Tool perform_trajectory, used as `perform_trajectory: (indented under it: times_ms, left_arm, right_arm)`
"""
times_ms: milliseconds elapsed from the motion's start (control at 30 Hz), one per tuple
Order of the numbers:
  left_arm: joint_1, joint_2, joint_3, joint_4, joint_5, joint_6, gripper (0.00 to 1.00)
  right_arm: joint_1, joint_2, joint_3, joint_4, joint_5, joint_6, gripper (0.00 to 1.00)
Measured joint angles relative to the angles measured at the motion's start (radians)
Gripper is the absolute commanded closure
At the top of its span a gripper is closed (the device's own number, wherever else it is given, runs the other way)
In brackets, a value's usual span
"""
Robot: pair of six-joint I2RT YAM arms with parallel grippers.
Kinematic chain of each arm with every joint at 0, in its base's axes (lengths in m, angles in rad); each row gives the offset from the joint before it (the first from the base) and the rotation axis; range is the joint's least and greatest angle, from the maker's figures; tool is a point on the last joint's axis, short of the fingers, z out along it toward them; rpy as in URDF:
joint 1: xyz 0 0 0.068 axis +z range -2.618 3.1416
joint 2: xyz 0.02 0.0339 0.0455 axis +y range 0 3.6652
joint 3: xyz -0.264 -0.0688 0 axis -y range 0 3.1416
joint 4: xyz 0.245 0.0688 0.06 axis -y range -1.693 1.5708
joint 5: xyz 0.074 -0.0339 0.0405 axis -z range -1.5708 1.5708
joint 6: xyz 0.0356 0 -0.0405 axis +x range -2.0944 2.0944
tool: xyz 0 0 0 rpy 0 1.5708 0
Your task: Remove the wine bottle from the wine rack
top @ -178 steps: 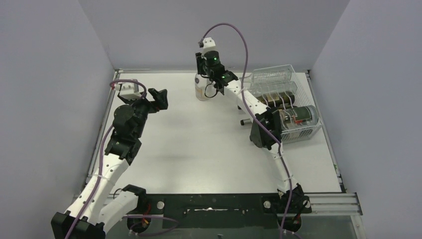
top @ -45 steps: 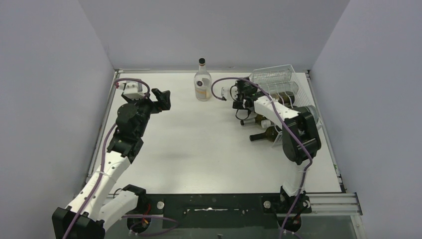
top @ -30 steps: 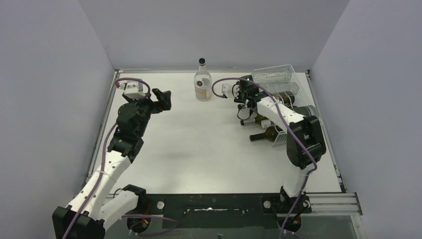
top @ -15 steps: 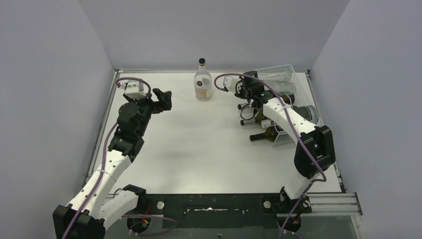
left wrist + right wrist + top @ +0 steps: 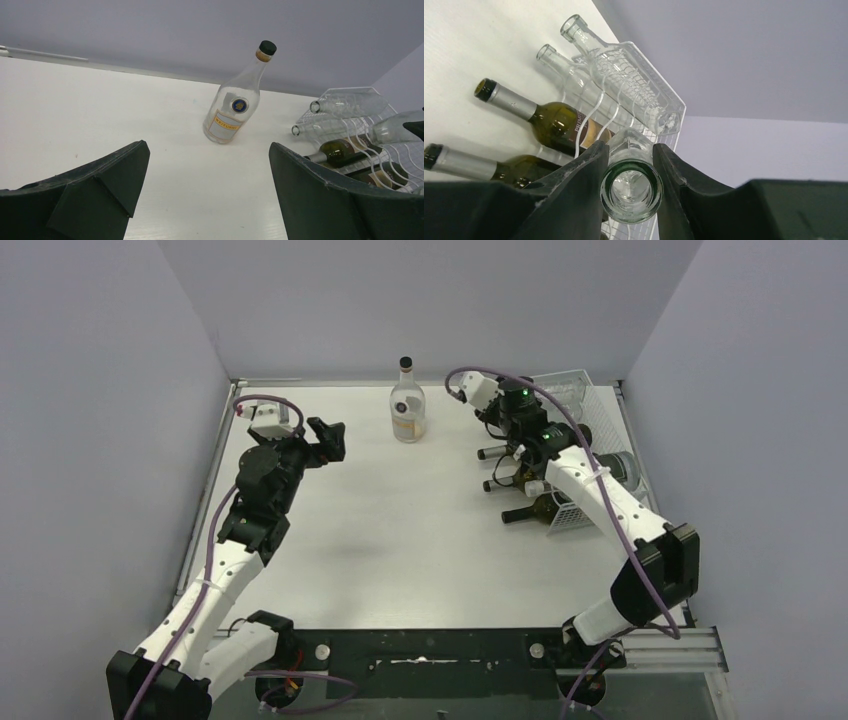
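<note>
The white wire wine rack stands at the far right, holding several lying bottles, clear and dark green. My right gripper is shut on the neck of a clear glass wine bottle. Its open mouth faces the wrist camera between my fingers, and its body points back toward the rack. In the top view the held bottle is tilted above the rack's far end. My left gripper is open and empty at the far left, well away from the rack.
A clear labelled bottle with a black cap stands upright at the back middle; it also shows in the left wrist view. Dark bottle necks stick out of the rack toward the table's middle. Grey walls enclose the table.
My right arm left the upright bottle, reached to the rack and shut on a clear bottle's neck. Over the last second its wrist rose and its elbow swung right. The left arm stayed still.
</note>
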Motion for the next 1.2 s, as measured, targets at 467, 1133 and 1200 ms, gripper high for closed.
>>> perform_trajectory:
  times_ms: [467,1133,1200]
  left_arm:
    - [0.001,0.000,0.000,0.000,0.000,0.000,0.07]
    - [0.016,0.000,0.000,-0.001,-0.001,-0.001,0.07]
    - [0.016,0.000,0.000,-0.001,-0.001,-0.001,0.08]
  right_arm:
    - [0.108,-0.077,0.111,-0.094,0.095,0.317,1.00]
    - [0.206,0.214,0.517,-0.152,-0.120,0.808,1.00]
    - [0.220,0.280,0.566,-0.171,-0.124,0.823,1.00]
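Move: My right hand already holds the clear bottle by its neck, clear of the rack. The free table spot I am taking it to lies about 17 cm to the left, 9 cm ahead and some 28 cm below. The standing bottle is about 22 cm left and 12 cm ahead, its middle 14 cm down; the wine rack is some 20 cm right, 8 cm ahead and 19 cm down. From my left hand, that spot is about 18 cm ahead, 20 cm right and 31 cm down. With my right hand I keep the neck pinched, lift the bottle up and back a little, then sweep it about 18 cm left, away from the rack and towards the standing bottle. I rise to some 12 cm, then sink about 5 and ease forward again. On the way I roll the wrist some 45 degrees, left side up, to bring the bottle nearer upright. ##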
